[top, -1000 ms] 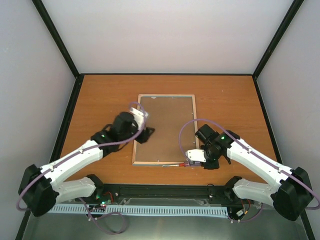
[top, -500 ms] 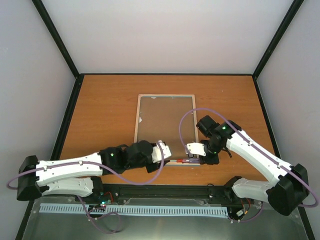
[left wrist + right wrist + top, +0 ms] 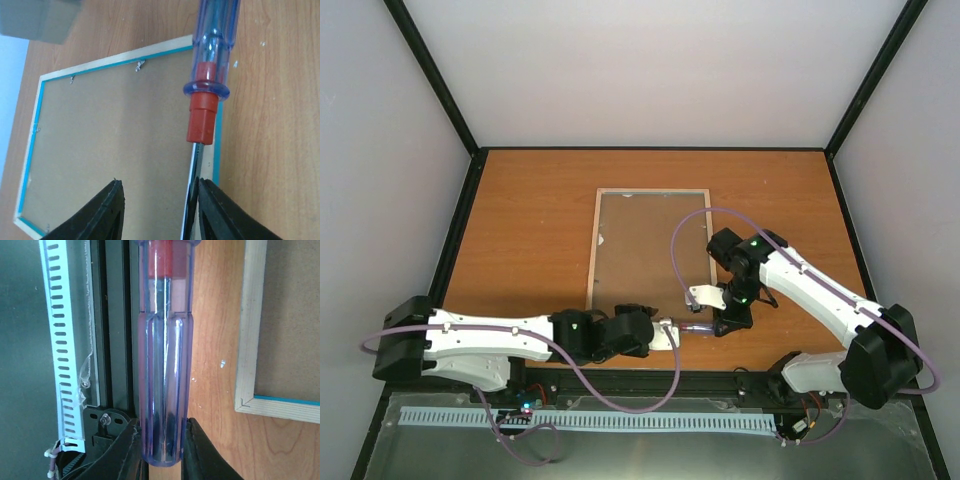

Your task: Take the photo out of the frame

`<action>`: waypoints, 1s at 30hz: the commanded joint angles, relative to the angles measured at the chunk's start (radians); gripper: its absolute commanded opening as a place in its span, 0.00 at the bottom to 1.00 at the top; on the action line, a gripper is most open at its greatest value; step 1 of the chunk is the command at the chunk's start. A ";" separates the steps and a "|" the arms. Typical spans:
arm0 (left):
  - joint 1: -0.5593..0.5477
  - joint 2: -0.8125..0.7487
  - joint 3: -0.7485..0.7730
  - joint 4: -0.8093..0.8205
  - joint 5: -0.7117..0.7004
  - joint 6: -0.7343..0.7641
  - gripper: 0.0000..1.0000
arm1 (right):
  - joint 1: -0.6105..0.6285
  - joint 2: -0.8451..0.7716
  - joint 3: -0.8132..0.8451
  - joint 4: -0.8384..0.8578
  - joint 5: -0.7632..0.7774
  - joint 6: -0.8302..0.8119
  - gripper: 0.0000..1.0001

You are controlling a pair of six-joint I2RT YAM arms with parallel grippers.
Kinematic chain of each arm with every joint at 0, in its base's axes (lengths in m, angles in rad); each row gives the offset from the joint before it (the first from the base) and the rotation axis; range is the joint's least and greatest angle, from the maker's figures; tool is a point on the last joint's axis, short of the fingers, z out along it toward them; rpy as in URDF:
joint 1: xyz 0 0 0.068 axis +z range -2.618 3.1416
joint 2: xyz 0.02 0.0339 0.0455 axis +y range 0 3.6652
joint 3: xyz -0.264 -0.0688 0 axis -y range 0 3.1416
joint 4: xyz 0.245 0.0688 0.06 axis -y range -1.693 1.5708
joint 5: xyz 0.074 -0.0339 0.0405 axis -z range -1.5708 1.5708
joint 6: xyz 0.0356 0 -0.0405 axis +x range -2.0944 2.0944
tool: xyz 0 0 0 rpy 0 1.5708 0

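Observation:
The frame [image 3: 592,262] lies face down, its pale wood rim [image 3: 115,54] and turquoise edge showing around the brown backing board [image 3: 115,145]. The photo is hidden. My right gripper [image 3: 161,450] is shut on the clear blue handle of a screwdriver [image 3: 162,365], held low by the frame's near right corner [image 3: 250,400]. Seen from the left wrist, the screwdriver [image 3: 212,45] has a red collar, and its metal shaft runs down between the fingers of my left gripper [image 3: 157,210]. That gripper is open, and the shaft rests against its right finger [image 3: 217,212].
Both grippers meet at the frame's near edge [image 3: 650,322], close to the table's front edge. A black rail and a white slotted cable duct [image 3: 62,340] run just beyond it. Small metal tabs [image 3: 140,65] sit around the frame's rim.
My left arm has swung from the frame's left rim down to its near edge, onto the screwdriver's shaft, its jaws narrowing. My right gripper shifted slightly, still holding the screwdriver.

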 commanded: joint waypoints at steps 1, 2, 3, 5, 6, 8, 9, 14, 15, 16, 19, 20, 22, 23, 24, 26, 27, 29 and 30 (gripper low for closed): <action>-0.021 0.045 0.036 0.020 -0.081 0.093 0.38 | -0.008 0.007 0.035 -0.035 -0.061 0.009 0.03; -0.023 0.053 0.035 0.030 -0.087 0.102 0.35 | -0.009 0.008 0.034 -0.035 -0.064 0.009 0.03; -0.024 0.057 0.034 0.042 -0.090 0.110 0.32 | -0.009 0.010 0.033 -0.037 -0.068 0.009 0.03; -0.027 0.062 0.032 0.061 -0.093 0.124 0.27 | -0.009 0.013 0.033 -0.037 -0.071 0.010 0.03; -0.028 0.065 0.030 0.071 -0.097 0.131 0.25 | -0.009 0.016 0.032 -0.037 -0.074 0.011 0.03; -0.030 0.067 0.021 0.093 -0.114 0.145 0.19 | -0.010 0.020 0.032 -0.034 -0.076 0.012 0.04; -0.031 0.068 0.018 0.103 -0.118 0.149 0.16 | -0.010 0.023 0.032 -0.031 -0.075 0.013 0.04; -0.030 0.069 0.010 0.133 -0.115 0.140 0.04 | -0.011 0.026 0.033 -0.029 -0.085 0.012 0.06; -0.031 0.069 0.008 0.136 -0.113 0.130 0.01 | -0.012 0.023 0.037 -0.029 -0.087 0.011 0.11; -0.031 0.067 0.005 0.139 -0.109 0.118 0.01 | -0.017 0.016 0.041 -0.027 -0.086 0.015 0.19; -0.019 0.042 -0.013 0.147 -0.092 0.038 0.01 | -0.052 -0.035 0.065 -0.023 -0.076 0.016 0.42; -0.004 0.024 -0.019 0.144 -0.065 -0.002 0.01 | -0.072 -0.058 0.078 -0.018 -0.077 0.013 0.47; 0.050 -0.032 -0.032 0.133 0.045 -0.094 0.01 | -0.117 -0.103 0.111 -0.006 -0.102 0.000 0.53; 0.084 -0.067 -0.041 0.135 0.118 -0.139 0.01 | -0.141 -0.119 0.129 0.000 -0.121 -0.008 0.55; 0.116 -0.108 -0.058 0.151 0.174 -0.178 0.01 | -0.163 -0.132 0.145 0.007 -0.150 -0.013 0.56; 0.176 -0.187 -0.097 0.190 0.319 -0.248 0.01 | -0.207 -0.143 0.176 0.009 -0.229 -0.031 0.57; 0.215 -0.216 -0.109 0.225 0.400 -0.284 0.01 | -0.228 -0.144 0.191 0.007 -0.279 -0.041 0.57; 0.281 -0.254 -0.120 0.257 0.514 -0.359 0.01 | -0.264 -0.135 0.222 -0.006 -0.378 -0.071 0.58; 0.318 -0.271 -0.131 0.275 0.561 -0.400 0.01 | -0.276 -0.128 0.234 -0.009 -0.422 -0.077 0.59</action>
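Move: The left hand's half-open fingers already straddle the screwdriver's shaft; the screwdriver's middle is about 4 cm to their right, 1 cm back and level with them. The right hand grips the handle's butt, with the screwdriver's middle some 7 cm to its left, level in height and depth. The photo frame's middle lies about 21 cm ahead, 2 cm left and 11 cm below the left hand; from the right hand, roughly 20 cm ahead, 12 cm left and 11 cm below. Sinking a centimetre or two, the left hand closes its fingers and pinches the shaft while the right keeps the handle nearly still. The right fingers then open, let go of the butt and rise about 9 cm, going 5 cm forward; the left then turns up and forward, lifting the screwdriver about 5 cm and tilting some 25 degrees. ##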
